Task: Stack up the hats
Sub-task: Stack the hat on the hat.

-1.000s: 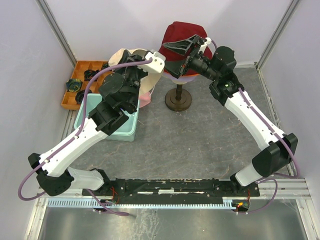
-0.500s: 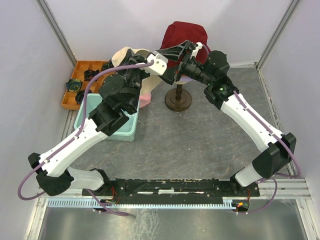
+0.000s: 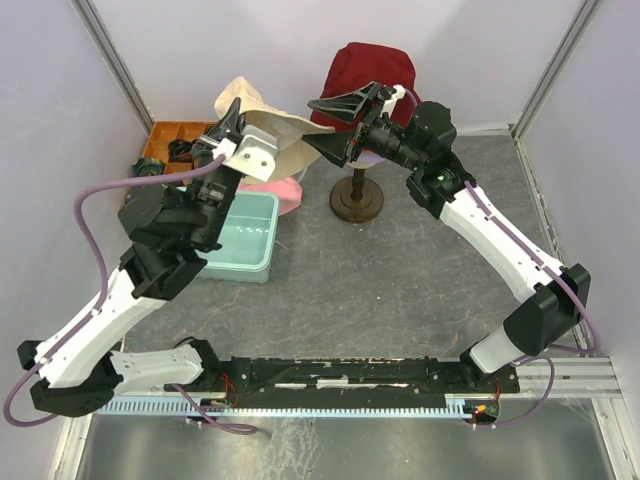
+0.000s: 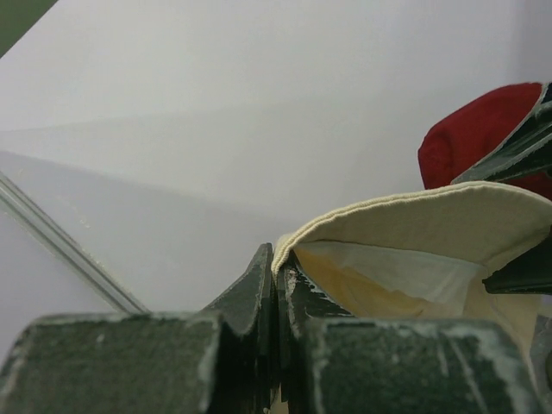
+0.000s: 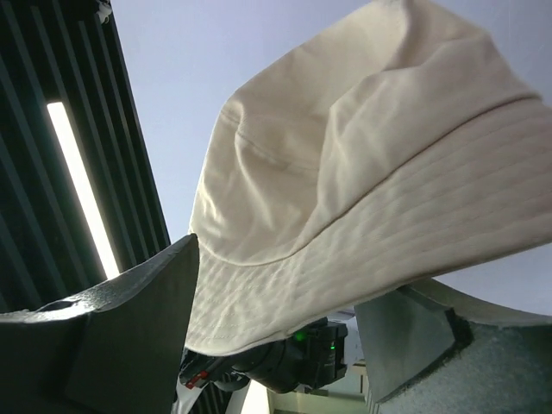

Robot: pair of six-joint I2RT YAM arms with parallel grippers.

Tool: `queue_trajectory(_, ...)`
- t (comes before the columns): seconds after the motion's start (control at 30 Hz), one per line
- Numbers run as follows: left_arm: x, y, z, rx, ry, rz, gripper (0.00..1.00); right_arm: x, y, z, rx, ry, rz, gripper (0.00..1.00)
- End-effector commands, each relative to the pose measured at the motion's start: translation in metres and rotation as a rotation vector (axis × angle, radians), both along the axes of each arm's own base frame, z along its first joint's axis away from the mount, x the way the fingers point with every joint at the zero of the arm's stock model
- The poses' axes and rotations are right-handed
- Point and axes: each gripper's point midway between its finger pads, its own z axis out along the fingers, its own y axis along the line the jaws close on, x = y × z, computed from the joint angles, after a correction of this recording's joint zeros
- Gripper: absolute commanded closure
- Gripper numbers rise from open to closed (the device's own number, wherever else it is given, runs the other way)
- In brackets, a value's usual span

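My left gripper [image 3: 232, 118] is shut on the brim of a cream-beige hat [image 3: 283, 140] and holds it in the air above the teal bin. In the left wrist view the brim's edge is pinched between the closed jaws [image 4: 278, 263], and the hat [image 4: 431, 226] spreads out to the right. My right gripper [image 3: 333, 126] stands open at the hat's far side. Its wrist view shows the cream hat [image 5: 362, 172] with its brim lying between the spread fingers [image 5: 129, 332]. A dark red hat [image 3: 366, 70] sits on the mannequin head behind. A pink hat [image 3: 290, 192] lies below the cream one.
A teal bin [image 3: 245, 262] stands under my left arm. An orange tray [image 3: 158, 133] with dark items is at the back left. The mannequin's dark round base [image 3: 357, 201] stands at the middle back. Grey walls close in on three sides.
My left arm has pulled back to the left and lifted the cream hat higher. My right gripper has shifted slightly left at the cream hat's brim.
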Motion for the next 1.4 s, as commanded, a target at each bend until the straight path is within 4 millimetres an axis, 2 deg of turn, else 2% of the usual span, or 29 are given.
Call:
queue_trajectory(0.0, -0.012, -0.015, 0.007, -0.061, -0.017, -0.137, 0.97, 0.002, -0.002, 0.016, 0.019, -0.03, -0.023, 0.27)
queue_trajectory(0.07, -0.012, -0.018, 0.005, -0.056, -0.013, -0.149, 0.97, 0.001, -0.002, 0.019, 0.021, -0.037, -0.021, 0.35)
queue_trajectory(0.1, -0.012, -0.02, 0.004, -0.055, -0.01, -0.153, 0.97, 0.0, -0.001, 0.021, 0.022, -0.043, -0.02, 0.44)
queue_trajectory(0.23, -0.009, -0.022, -0.002, -0.054, 0.0, -0.152, 0.97, -0.005, -0.004, 0.034, 0.026, -0.083, -0.018, 0.97)
queue_trajectory(0.27, -0.009, -0.02, -0.002, -0.065, -0.001, -0.143, 0.97, -0.007, -0.004, 0.038, 0.025, -0.096, -0.017, 1.0)
queue_trajectory(0.47, -0.015, 0.007, 0.003, -0.196, -0.044, -0.083, 0.94, -0.021, -0.007, 0.072, 0.019, -0.227, -0.003, 1.0)
queue_trajectory(0.67, -0.023, 0.034, 0.007, -0.318, -0.049, -0.045, 0.68, -0.03, -0.009, 0.113, 0.076, -0.353, 0.011, 1.0)
queue_trajectory(0.87, -0.028, 0.059, -0.003, -0.456, 0.0, -0.005, 0.47, -0.039, -0.01, 0.154, 0.147, -0.471, 0.038, 1.0)
queue_trajectory(1.0, -0.028, 0.058, -0.02, -0.523, 0.032, -0.031, 0.34, -0.039, -0.01, 0.175, 0.199, -0.543, 0.047, 1.0)
queue_trajectory(1.1, -0.024, 0.048, -0.032, -0.557, 0.073, -0.064, 0.32, -0.03, -0.009, 0.184, 0.24, -0.579, 0.047, 1.0)
queue_trajectory(1.17, -0.022, 0.041, -0.04, -0.574, 0.092, -0.085, 0.28, -0.029, -0.016, 0.199, 0.298, -0.635, 0.037, 1.0)
queue_trajectory(1.37, -0.011, 0.03, -0.069, -0.652, 0.144, -0.099, 0.25, 0.009, -0.043, 0.205, 0.395, -0.682, -0.06, 1.0)
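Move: The left hand still pinches the cream hat, whose middle is about 7 cm ahead, 5 cm right and 8 cm below. From the open right gripper, already straddling the brim, that middle is some 6 cm left and 2 cm ahead, about level. The red hat on the stack is roughly 8 cm ahead and 8 cm right of the right hand, 5 cm lower; the bin sits about 6 cm left of the left hand, level fore and aft, some 50 cm below. The right fingers close and pinch the cream hat's brim, then carry the hat almost straight up about 17 cm, the wrist turning some 35 degrees. Once that lift is under way, the left fingers open and let go of the hat; the left hand rolls about 30 degrees, its left side dipping, and ends some 6 cm lower and 3 cm farther left. ##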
